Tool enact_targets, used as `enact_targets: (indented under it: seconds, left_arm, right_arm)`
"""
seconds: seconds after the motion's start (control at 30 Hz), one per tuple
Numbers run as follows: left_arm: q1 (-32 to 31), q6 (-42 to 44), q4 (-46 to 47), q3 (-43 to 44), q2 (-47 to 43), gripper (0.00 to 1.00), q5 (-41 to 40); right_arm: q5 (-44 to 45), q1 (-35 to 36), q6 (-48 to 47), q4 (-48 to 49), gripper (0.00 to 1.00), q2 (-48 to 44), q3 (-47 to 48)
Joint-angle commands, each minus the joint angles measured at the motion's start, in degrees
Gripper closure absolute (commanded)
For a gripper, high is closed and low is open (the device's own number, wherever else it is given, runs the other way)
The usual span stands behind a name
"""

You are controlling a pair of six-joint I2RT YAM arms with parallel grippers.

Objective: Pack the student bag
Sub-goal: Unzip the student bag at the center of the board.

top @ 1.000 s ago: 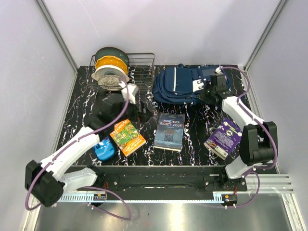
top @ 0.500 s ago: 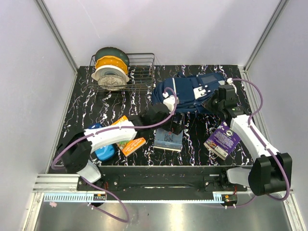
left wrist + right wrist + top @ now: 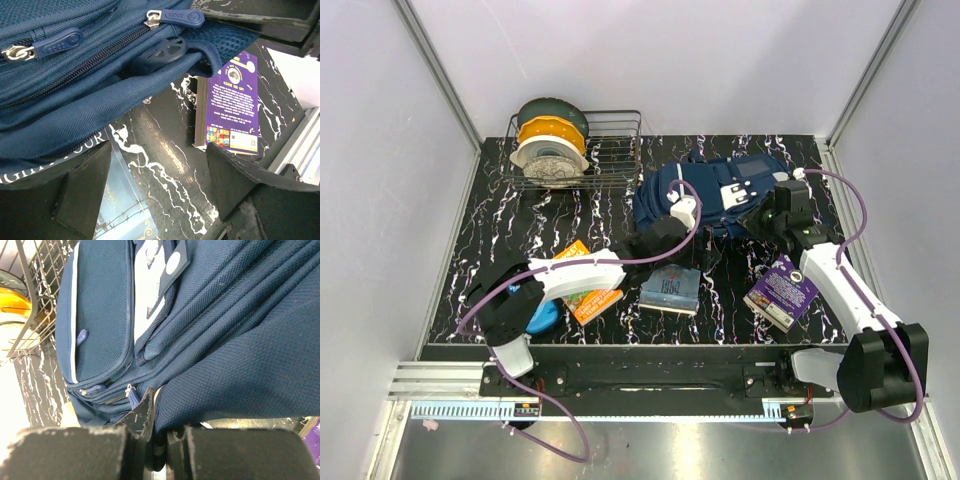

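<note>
The student bag (image 3: pixel 720 190) is a navy blue backpack lying on the black marbled table at the back, right of centre. My right gripper (image 3: pixel 760 218) is shut on a fold of its fabric at the near right edge; in the right wrist view the right gripper (image 3: pixel 162 440) pinches navy mesh cloth of the bag (image 3: pixel 225 340). My left gripper (image 3: pixel 685 248) hovers open at the bag's near edge. In the left wrist view the left gripper (image 3: pixel 160 175) has bare table and part of the dark blue book between its jaws, and the bag's zippers (image 3: pixel 60 42) lie just above.
A dark blue book (image 3: pixel 670 288) lies partly under the left gripper. A purple book (image 3: pixel 783 288) is at the right, an orange book (image 3: pixel 585 285) and a blue object (image 3: pixel 535 312) at the left. A wire basket (image 3: pixel 610 150) with plates and bowls stands at the back left.
My left arm swung right from near the basket to the bag's near edge. The right gripper drew the bag's fabric toward the near right, and the bag shifted and turned.
</note>
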Motion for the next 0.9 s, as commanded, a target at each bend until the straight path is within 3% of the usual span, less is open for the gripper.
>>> enact_targets:
  seconds: [0.0, 0.47, 0.87]
  left_arm:
    - [-0.2, -1.5, 5.6, 2.6, 1.2, 0.20, -3.6]
    - [-0.2, -0.3, 8.1, 5.6, 4.6, 0.34, -10.2]
    - [-0.2, -0.9, 8.7, 6.3, 5.7, 0.57, -14.1]
  right_arm:
    - [-4.6, 0.2, 1.9, 4.3, 1.00, -4.1, 1.7]
    - [-7.0, 0.2, 1.2, 2.5, 1.00, -7.0, 2.4]
    - [-8.5, 0.2, 0.6, 0.9, 1.00, -8.8, 2.3]
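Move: The left hand, fingers half-lowered towards the right and well open, has the zip pull hanging under the student bag's near flap some 5 cm ahead and 3 cm to its right, at nearly its own height. The bag's body is centred about 13 cm ahead and 5 cm lower; on the table 13 cm down, the grey-blue book lies 9 cm left and 6 back, the purple book 19 right and 10 back. From the right hand, pinching the bag's near edge, the pull is about 6 cm left, 2 back and 3 below. The left hand eases forward about 4 cm and slightly right, in under the bag's near flap, swinging some 10 degrees counter-clockwise while its fingers narrow from wide to roughly half open around the hanging zip pull, not yet shut on it. Meanwhile the right hand keeps its pinch on the bag's near edge and raises it about 3 cm, drawing it back by 1 cm or so. ##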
